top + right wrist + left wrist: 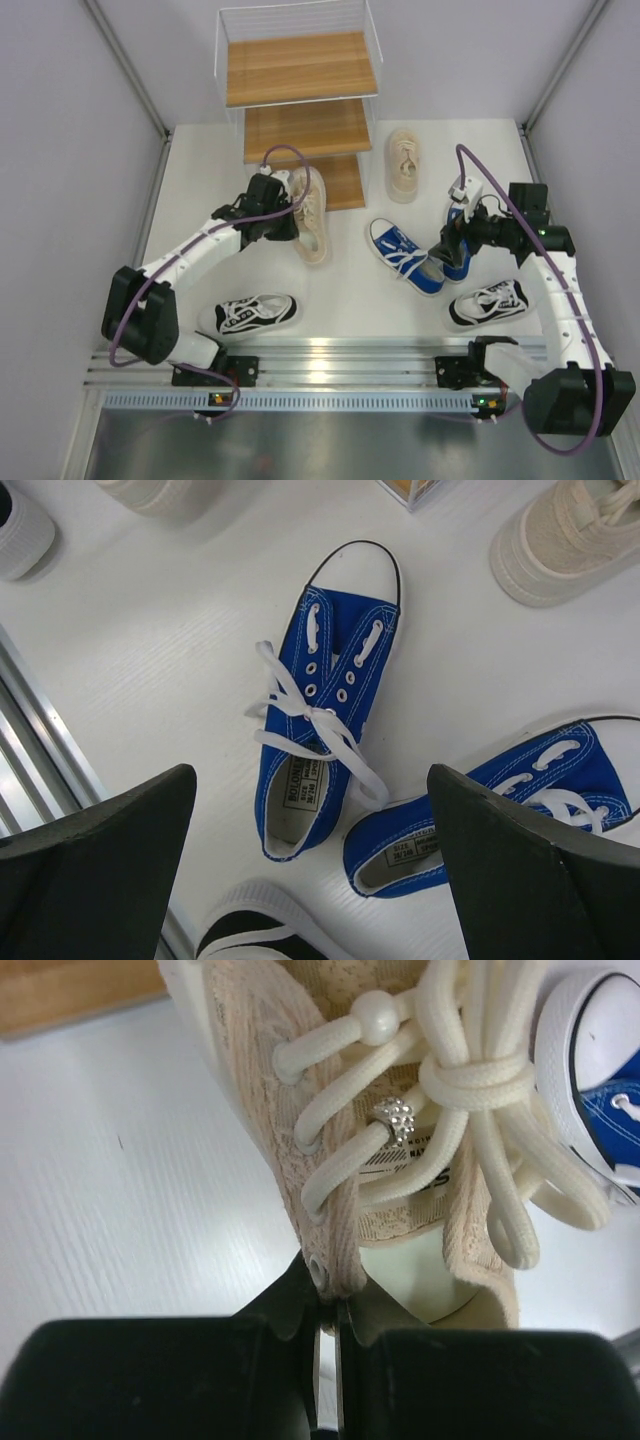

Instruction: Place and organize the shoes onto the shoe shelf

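The shoe shelf stands at the back centre, all three boards bare. My left gripper is shut on the laced upper edge of a beige sneaker just in front of the lowest board. In the left wrist view the jaws pinch the eyelet strip of that sneaker. My right gripper is open and hovers above two blue sneakers. In the right wrist view one blue sneaker lies between the spread fingers and the other reaches past the right finger.
A second beige sneaker lies right of the shelf. Black-and-white sneakers lie at front left and front right. A metal rail runs along the near edge. White walls close in both sides.
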Controlling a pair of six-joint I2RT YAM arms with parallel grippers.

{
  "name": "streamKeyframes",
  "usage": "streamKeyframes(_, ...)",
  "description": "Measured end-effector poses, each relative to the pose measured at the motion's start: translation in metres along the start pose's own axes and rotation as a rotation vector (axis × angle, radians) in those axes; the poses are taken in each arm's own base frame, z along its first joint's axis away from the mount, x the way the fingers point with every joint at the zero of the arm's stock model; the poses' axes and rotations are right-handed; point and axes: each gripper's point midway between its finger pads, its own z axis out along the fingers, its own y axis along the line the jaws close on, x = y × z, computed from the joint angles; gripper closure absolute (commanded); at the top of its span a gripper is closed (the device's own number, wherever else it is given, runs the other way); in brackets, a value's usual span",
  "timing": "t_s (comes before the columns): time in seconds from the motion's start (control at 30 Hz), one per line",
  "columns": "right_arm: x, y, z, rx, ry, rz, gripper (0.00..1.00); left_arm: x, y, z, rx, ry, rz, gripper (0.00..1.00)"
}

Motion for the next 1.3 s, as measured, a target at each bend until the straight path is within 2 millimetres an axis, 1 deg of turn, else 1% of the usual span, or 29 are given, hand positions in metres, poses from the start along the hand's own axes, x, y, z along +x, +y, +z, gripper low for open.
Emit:
streamKeyframes(0.13, 0.0, 0.0, 0.0, 0.0, 0.0, -0.001, 0.01, -0.022, 0.005, 0.023, -0.041, -0.037, 0.058, 1.0)
streamKeyframes(0.27, 0.0, 0.0, 0.0, 0.0, -0.001, -0.001, 0.01, -0.039, 0.014, 0.036, -0.095, -0.08, 0.1, 1.0)
streamKeyframes(0.37, 0.0, 0.0, 0.0, 0.001, -0.001, 0.0, 0.01, -0.046, 0.021, 0.043, -0.139, -0.094, 0.118, 1.0)
streamKeyframes(0.7, 0.0, 0.0, 0.0, 0.001, -0.001, -0.001, 0.0, -0.071, 0.036, 0.06, -0.204, -0.138, 0.13, 1.0)
streamKeyframes(1.0, 0.0, 0.0, 0.0, 0.002, -0.001, 0.0, 0.0, -0.083, 0.038, 0.07, -0.21, -0.158, 0.124, 0.99)
streamKeyframes(1.03, 0.0, 0.0, 0.0, 0.002, 0.0, 0.0, 0.01, -0.084, 0.038, 0.07, -0.212, -0.16, 0.124, 0.98)
streamKeyframes(1.07, 0.0, 0.0, 0.0, 0.002, -0.001, 0.0, 0.01, -0.084, 0.039, 0.07, -0.213, -0.161, 0.124, 0.92)
streamKeyframes(1.17, -0.001, 0.0, -0.001, 0.004, -0.003, -0.003, 0.01, -0.085, 0.04, 0.07, -0.222, -0.164, 0.125, 0.8)
streamKeyframes(1.2, -0.001, 0.0, -0.002, 0.005, -0.004, -0.005, 0.01, -0.085, 0.04, 0.07, -0.224, -0.165, 0.125, 0.73)
streamKeyframes(1.27, -0.002, 0.001, -0.002, 0.007, -0.007, -0.009, 0.0, -0.087, 0.04, 0.07, -0.225, -0.168, 0.123, 0.68)
streamKeyframes(1.3, -0.002, 0.001, -0.002, 0.007, -0.008, -0.01, 0.01, -0.087, 0.04, 0.07, -0.226, -0.168, 0.124, 0.64)
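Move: The beige shoe is already pinched by the left hand at its heel collar, toe pointing out at the rack. The rack's bottom board, where it is going, has its middle some 18 cm ahead, 4 cm to the right and 8 cm below. The blue shoe lies about 33 cm right and 6 cm back, the black-and-white shoe 24 cm back and 14 cm left. From the right hand, that board is roughly 21 cm ahead and 40 cm left. The beige shoe is carried toe first into the bottom tier of the rack, the left hand driving forward about 11 cm, quickly and then easing off, with only a slight sink. On the way the wrist swings some 15 degrees, so the fingers point more squarely forward; once it has stopped, the fingers begin to part and free the collar. ##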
